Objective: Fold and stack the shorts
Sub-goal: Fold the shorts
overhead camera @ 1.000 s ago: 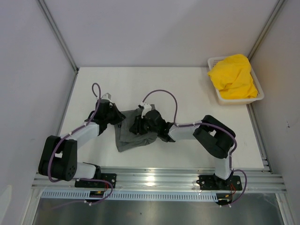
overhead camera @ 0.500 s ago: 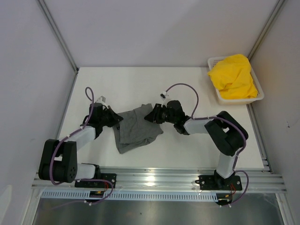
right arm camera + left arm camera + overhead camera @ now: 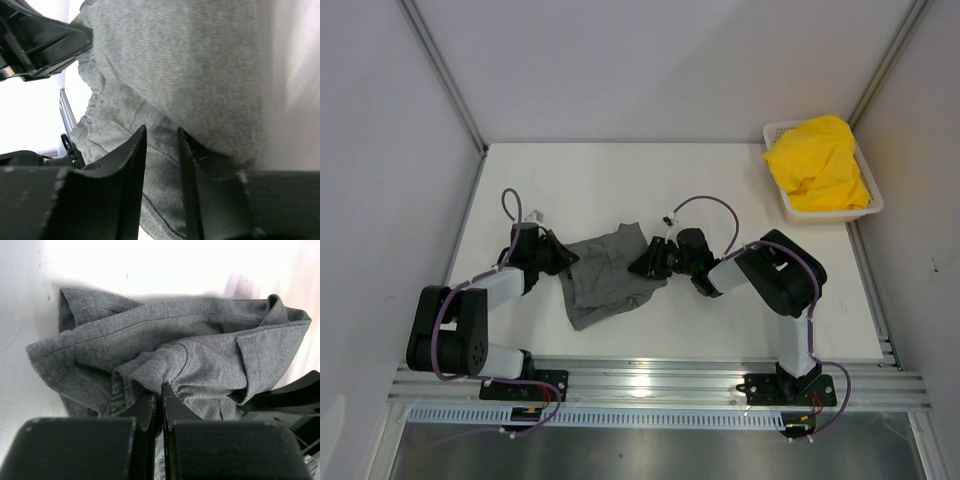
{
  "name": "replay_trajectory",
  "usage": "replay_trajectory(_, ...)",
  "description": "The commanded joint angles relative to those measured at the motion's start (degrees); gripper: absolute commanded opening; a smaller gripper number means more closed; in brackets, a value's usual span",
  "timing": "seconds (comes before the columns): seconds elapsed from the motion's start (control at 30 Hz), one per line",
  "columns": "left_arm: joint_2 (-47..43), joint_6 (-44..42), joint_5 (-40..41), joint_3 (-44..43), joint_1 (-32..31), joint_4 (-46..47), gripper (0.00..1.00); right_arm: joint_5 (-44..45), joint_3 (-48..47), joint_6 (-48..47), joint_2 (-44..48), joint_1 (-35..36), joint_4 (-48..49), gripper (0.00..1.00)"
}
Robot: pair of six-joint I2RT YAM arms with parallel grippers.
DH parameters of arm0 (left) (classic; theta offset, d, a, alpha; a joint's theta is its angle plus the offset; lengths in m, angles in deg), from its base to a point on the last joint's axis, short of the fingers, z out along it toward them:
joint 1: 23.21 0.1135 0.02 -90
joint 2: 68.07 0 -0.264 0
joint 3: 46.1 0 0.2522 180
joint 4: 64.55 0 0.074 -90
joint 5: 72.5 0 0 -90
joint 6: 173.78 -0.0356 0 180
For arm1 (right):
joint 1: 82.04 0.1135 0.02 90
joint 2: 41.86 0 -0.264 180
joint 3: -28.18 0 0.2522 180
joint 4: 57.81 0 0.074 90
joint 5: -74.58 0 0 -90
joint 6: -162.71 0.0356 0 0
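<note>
The dark grey shorts point(image 3: 610, 277) lie crumpled on the white table between my two grippers. My left gripper point(image 3: 563, 262) sits low at their left edge. In the left wrist view it point(image 3: 161, 389) is shut on a bunched fold of the grey shorts point(image 3: 200, 340). My right gripper point(image 3: 643, 265) is at their right edge. Its jaws point(image 3: 161, 134) stand narrowly apart with grey cloth point(image 3: 190, 65) filling the gap and a fold draped over the right finger. The yellow shorts point(image 3: 817, 165) lie heaped in the basket at the far right.
The white mesh basket point(image 3: 832, 213) stands at the table's back right corner. A metal rail point(image 3: 650, 378) runs along the near edge by the arm bases. White walls close in the table on three sides.
My right gripper has moved right from over the middle of the grey shorts, drawing their right edge out so they lie wider. My left gripper has shifted slightly left and nearer.
</note>
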Motion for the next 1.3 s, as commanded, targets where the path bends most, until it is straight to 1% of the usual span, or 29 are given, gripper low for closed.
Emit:
replay_trajectory(0.0, 1.8, -2.8, 1.5, -1.4, 0.7, -1.0, 0.0, 0.8, -0.7, -2.4, 3.7, 0.7, -5.3, 0.37)
replay_trajectory(0.07, 2.4, -3.0, 1.4, -2.0, 0.7, -1.3, 0.0, 1.1, -3.1, -4.9, 5.6, 1.0, -8.5, 0.39)
replay_trajectory(0.1, 2.5, -3.0, 1.3, -1.8, 0.7, -1.2, 0.0, 1.2, -4.5, -5.7, 6.3, 1.0, -12.0, 0.41)
replay_trajectory(0.13, 2.4, -3.0, 1.1, -1.4, 0.7, -0.6, 0.0, 1.2, -7.4, -6.9, 7.4, 1.0, -13.5, 0.41)
replay_trajectory(0.27, 2.6, -3.1, 1.0, -0.9, 0.5, 0.0, 0.0, -0.7, -13.7, -7.5, 6.9, 0.2, -17.3, 0.42)
replay_trajectory(0.43, 2.2, -3.9, 2.4, -0.9, -0.1, -0.5, 0.0, -2.7, -19.8, -6.0, 2.6, -2.2, -16.6, 0.42)
replay_trajectory(0.57, 2.4, -4.2, 3.2, -1.1, -0.5, -0.8, 0.0, -4.0, -23.2, -4.6, -3.8, -3.5, -15.2, 0.42)
replay_trajectory(0.67, 2.3, -4.4, 3.4, -1.0, -0.6, -0.7, 0.0, -4.1, -24.5, -3.5, -7.4, -4.2, -14.0, 0.43)
replay_trajectory(0.8, 2.3, -4.6, 4.1, -1.2, -1.1, -1.0, 0.0, -4.2, -27.3, -2.1, -14.7, -4.4, -13.2, 0.42)
replay_trajectory(0.87, 2.2, -5.0, 4.3, -1.3, -1.3, -1.1, 0.0, -4.5, -27.1, -0.7, -15.8, -4.4, -11.3, 0.43)
replay_trajectory(0.93, 2.1, -5.5, 4.3, -1.5, -1.7, -1.2, 0.0, -4.4, -27.3, -0.7, -16.2, -4.5, -11.4, 0.48)
replay_trajectory(0.97, 2.1, -5.7, 4.3, -1.5, -1.9, -1.2, 0.0, -4.6, -27.6, -0.9, -15.7, -4.4, -12.0, 0.58)
replay_trajectory(1.03, 1.9, -6.2, 4.3, -1.7, -2.5, -1.0, 0.0, -4.3, -28.0, -2.1, -12.7, -4.8, -13.5, 0.68)
replay_trajectory(1.07, 1.8, -6.4, 4.1, -1.7, -2.8, -0.9, 0.0, -3.9, -28.1, -4.1, -11.2, -4.8, -16.3, 0.76)
replay_trajectory(1.17, 1.4, -6.6, 5.2, -2.2, -3.7, -1.3, 0.0, -2.8, -28.8, -8.4, -5.0, -5.2, -22.6, 0.8)
replay_trajectory(1.27, 1.3, -6.6, 5.8, -2.2, -4.1, -1.4, 0.0, -2.1, -28.9, -11.0, -0.2, -6.0, -27.5, 0.8)
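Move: The far right corner of the folded shorts lies about 9 cm ahead of the right hand and level with it sideways, roughly 1 cm lower. Their near right corner is some 3 cm back and 7 cm to the right; the left end, pinched by the left gripper, is about 12 cm to the left and 2 cm ahead. From the left hand, the far right corner is around 7 cm ahead and 13 cm to the right. The shorts' right part is let go as the right fingertips lift off and arc about 10 cm forward and a little left, rising some 9 cm before dipping low at the far edge. There the part-open fingers spread wide, then rise a few centimetres clear. The left hand stays nearly in place, keeping its pinch on the left end. ##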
